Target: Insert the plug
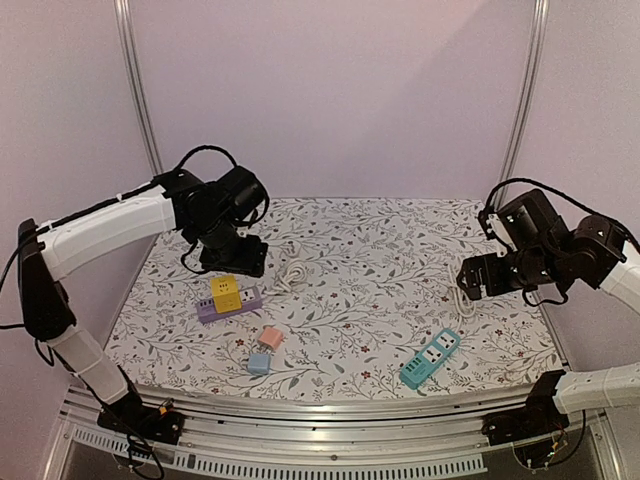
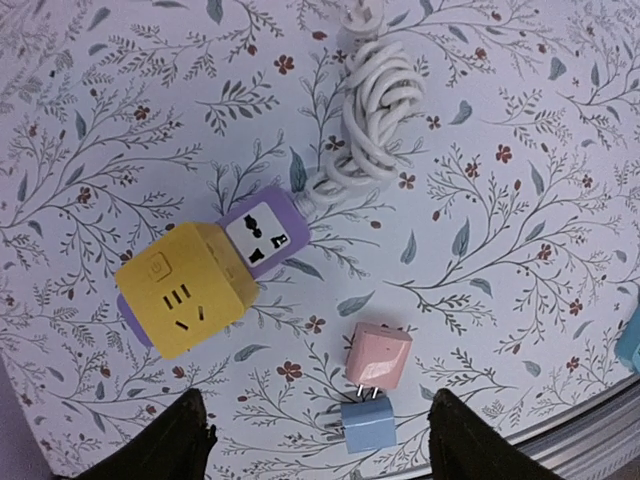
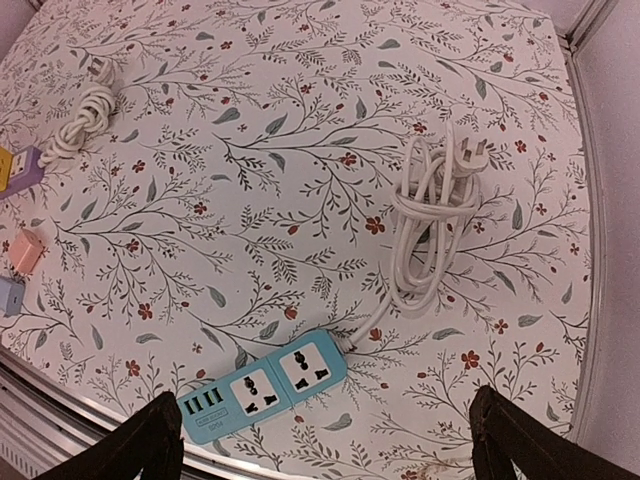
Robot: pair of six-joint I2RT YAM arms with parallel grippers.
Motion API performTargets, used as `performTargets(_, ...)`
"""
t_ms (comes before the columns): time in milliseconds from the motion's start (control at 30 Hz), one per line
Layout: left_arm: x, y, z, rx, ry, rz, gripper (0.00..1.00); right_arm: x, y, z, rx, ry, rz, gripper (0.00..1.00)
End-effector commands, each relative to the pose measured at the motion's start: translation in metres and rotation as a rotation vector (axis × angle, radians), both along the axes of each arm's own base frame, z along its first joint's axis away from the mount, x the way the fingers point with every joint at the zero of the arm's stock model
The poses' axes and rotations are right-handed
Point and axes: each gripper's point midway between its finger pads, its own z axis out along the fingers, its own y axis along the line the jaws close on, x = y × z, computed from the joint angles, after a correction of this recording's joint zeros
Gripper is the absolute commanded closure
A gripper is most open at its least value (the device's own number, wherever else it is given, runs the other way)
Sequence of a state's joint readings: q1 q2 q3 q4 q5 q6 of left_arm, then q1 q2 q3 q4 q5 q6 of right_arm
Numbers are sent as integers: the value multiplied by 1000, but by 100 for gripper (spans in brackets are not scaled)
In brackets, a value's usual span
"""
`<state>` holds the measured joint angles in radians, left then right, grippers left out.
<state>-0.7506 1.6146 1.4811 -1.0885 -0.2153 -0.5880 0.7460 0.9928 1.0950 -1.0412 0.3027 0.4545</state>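
Observation:
A yellow cube adapter point(image 2: 187, 288) sits plugged into the middle of the purple power strip point(image 2: 262, 228), leaving one socket of the strip bare. A pink plug point(image 2: 379, 358) lies on the table with its two prongs touching a pale blue plug point(image 2: 367, 425). My left gripper point(image 2: 320, 450) hovers above them, open and holding nothing, its fingertips point(image 2: 160, 445) wide on either side of the two plugs. In the top view the left gripper point(image 1: 240, 255) hangs just behind the yellow cube point(image 1: 225, 288). My right gripper point(image 3: 325, 445) is open and empty near the teal power strip point(image 3: 264, 387).
The purple strip's white cord point(image 2: 375, 110) lies coiled behind it. The teal strip's white cord point(image 3: 432, 225) is bundled at the right, near the right gripper point(image 1: 470, 280). The table's front edge runs close to the blue plug point(image 1: 259, 363) and the teal strip point(image 1: 431, 358).

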Motion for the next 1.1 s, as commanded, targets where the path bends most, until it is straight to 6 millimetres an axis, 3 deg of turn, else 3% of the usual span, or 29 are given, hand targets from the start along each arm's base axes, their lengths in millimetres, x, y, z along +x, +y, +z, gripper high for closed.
performTargets(0,4,30,-4,-6,26,145,29,4,8,7,38,-19,9,1)
performTargets(133,7,50,-14,-44,87,302,35,1,7,4,41,-2,-1,1)
performTargets(400,8,46,-37,-17,157,321,43,-5,-1,2,54,4,-33,1)
performTargets(533,12,57,-48,43,175,366,49,-7,-4,3,60,1,-47,1)
performTargets(767,23,63,-59,82,192,357,50,-11,-9,3,57,7,-62,1)
performTargets(1067,21,70,-77,90,233,368,51,-14,-17,1,51,5,-92,1)
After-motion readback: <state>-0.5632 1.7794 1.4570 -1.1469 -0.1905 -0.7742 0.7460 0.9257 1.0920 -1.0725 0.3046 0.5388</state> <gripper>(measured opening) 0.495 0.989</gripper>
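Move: To the left hand's left by about 6 cm, 3 cm ahead and some 13 cm below, sits the yellow plug, on the purple power strip, whose middle is about 3 cm lower. The white cable coil lies 11 cm ahead, 9 cm right; the pink block 5 cm back, 5 cm right; the blue block 12 cm back, 3 cm right. From the right hand the plug is roughly 52 cm left, 11 cm ahead. Swinging back over the yellow plug, the empty left hand first goes left about 5 cm with a little forward, then sinks, some 6.5 cm lower in all, while edging slightly farther left and forward. The wrist turns roughly 20 degrees counter-clockwise and tips to point more steeply down; the fingers close from wide open to about half, staying above the plug without gripping it. ##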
